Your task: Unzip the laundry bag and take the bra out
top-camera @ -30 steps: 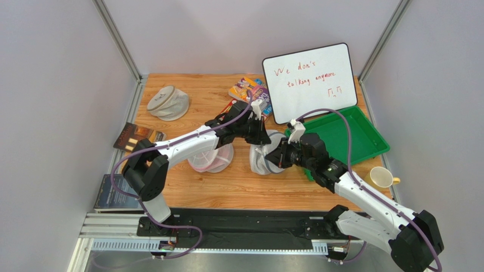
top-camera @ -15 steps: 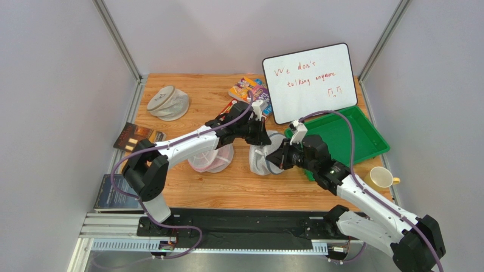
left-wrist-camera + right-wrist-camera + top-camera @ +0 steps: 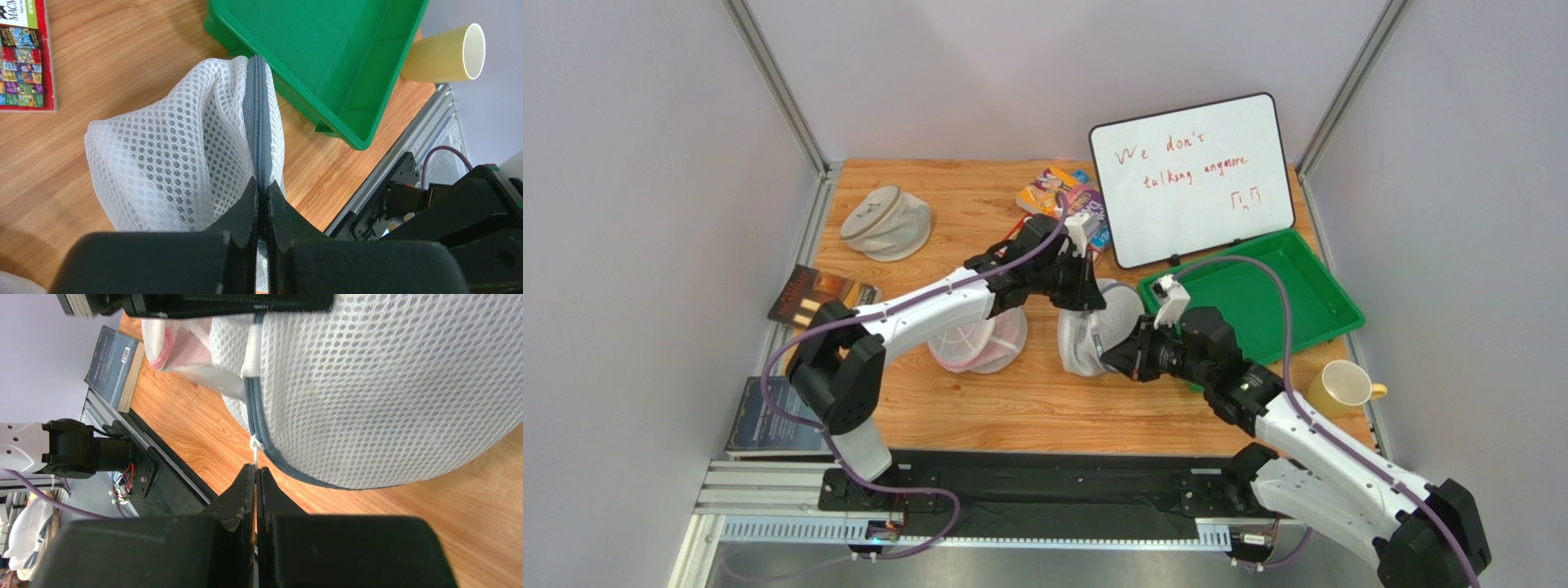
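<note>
The white mesh laundry bag [image 3: 1095, 333] stands on the wooden table between both arms. My left gripper [image 3: 1089, 298] comes from above and is shut on its grey-blue zipper rim [image 3: 256, 122], with the mesh [image 3: 178, 165] bulging to the left of the fingers. My right gripper [image 3: 1123, 359] sits at the bag's near right side. It is shut on the thin white zipper pull [image 3: 255, 447], which hangs from the zipper [image 3: 250, 410] along the bag's lower edge. The mesh [image 3: 380, 386] fills the upper right of the right wrist view. The bra is hidden.
A green tray [image 3: 1308, 288] lies right of the bag, a yellow cup [image 3: 1342, 386] nearer, a whiteboard [image 3: 1192, 178] behind. A pink-tinted mesh bag [image 3: 983, 346] sits under the left arm. A beige bag [image 3: 887, 223], books [image 3: 815, 295] and colourful packets [image 3: 1060, 194] lie farther off.
My right gripper has drawn slightly toward the near edge with the zipper pull in it. The left gripper has kept its hold on the rim.
</note>
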`<control>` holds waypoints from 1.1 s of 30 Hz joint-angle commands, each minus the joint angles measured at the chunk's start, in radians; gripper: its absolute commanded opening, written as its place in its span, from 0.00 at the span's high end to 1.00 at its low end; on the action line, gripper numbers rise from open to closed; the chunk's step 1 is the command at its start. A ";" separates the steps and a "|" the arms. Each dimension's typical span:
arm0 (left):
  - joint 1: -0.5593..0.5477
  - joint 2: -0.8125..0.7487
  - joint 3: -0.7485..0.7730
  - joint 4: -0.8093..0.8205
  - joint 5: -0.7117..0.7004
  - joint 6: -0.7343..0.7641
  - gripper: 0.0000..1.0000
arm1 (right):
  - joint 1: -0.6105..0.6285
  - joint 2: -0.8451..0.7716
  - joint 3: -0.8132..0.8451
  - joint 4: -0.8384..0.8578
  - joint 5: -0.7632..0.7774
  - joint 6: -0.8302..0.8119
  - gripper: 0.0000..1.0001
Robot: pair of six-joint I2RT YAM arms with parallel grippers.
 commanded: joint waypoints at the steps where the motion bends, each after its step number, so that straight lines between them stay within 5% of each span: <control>1: 0.015 -0.001 0.061 0.020 0.000 0.031 1.00 | 0.010 -0.033 -0.023 0.001 -0.025 0.026 1.00; 12: 0.016 0.033 0.101 -0.001 0.026 0.051 1.00 | 0.014 -0.054 -0.026 -0.012 -0.011 0.034 1.00; 15: 0.015 0.025 0.126 -0.052 0.012 0.083 0.72 | 0.014 -0.048 -0.013 -0.011 -0.006 0.035 1.00; 16: 0.016 0.017 0.129 -0.078 -0.001 0.102 0.52 | 0.014 -0.046 -0.009 -0.011 -0.003 0.035 1.00; 19: 0.006 -0.029 0.126 -0.137 -0.075 0.134 0.32 | 0.014 -0.028 0.008 0.009 -0.009 0.034 1.00; 33: -0.155 -0.302 -0.052 -0.253 -0.336 0.122 0.27 | 0.015 0.069 0.069 0.104 -0.009 0.052 1.00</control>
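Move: The left fingers are shut on the grey zip seam of the white mesh laundry bag, whose middle sits some 2 cm back, 1 cm left and 6 cm below. The zip pull is about 7 cm back of this hand, level sideways and 3 cm lower; the pink-trimmed bag lies roughly 20 cm left, 3 cm back, 12 cm below. The right fingers hold its cord, the pull about 1 cm ahead and 2 cm left, level in height; the green tray's middle is 9 cm ahead of them, 26 cm right, 10 cm below. The left hand at first all but stays, keeping its pinch on the zip seam, then opens wide, lets the seam go and draws up, left and back, about 4 cm each way, turning some 15 degrees as it moves off the laundry bag. The right hand meanwhile keeps its shut fingers on the zip pull's cord and stays within about a centimetre of its place, so the bag's near end remains tethered. ##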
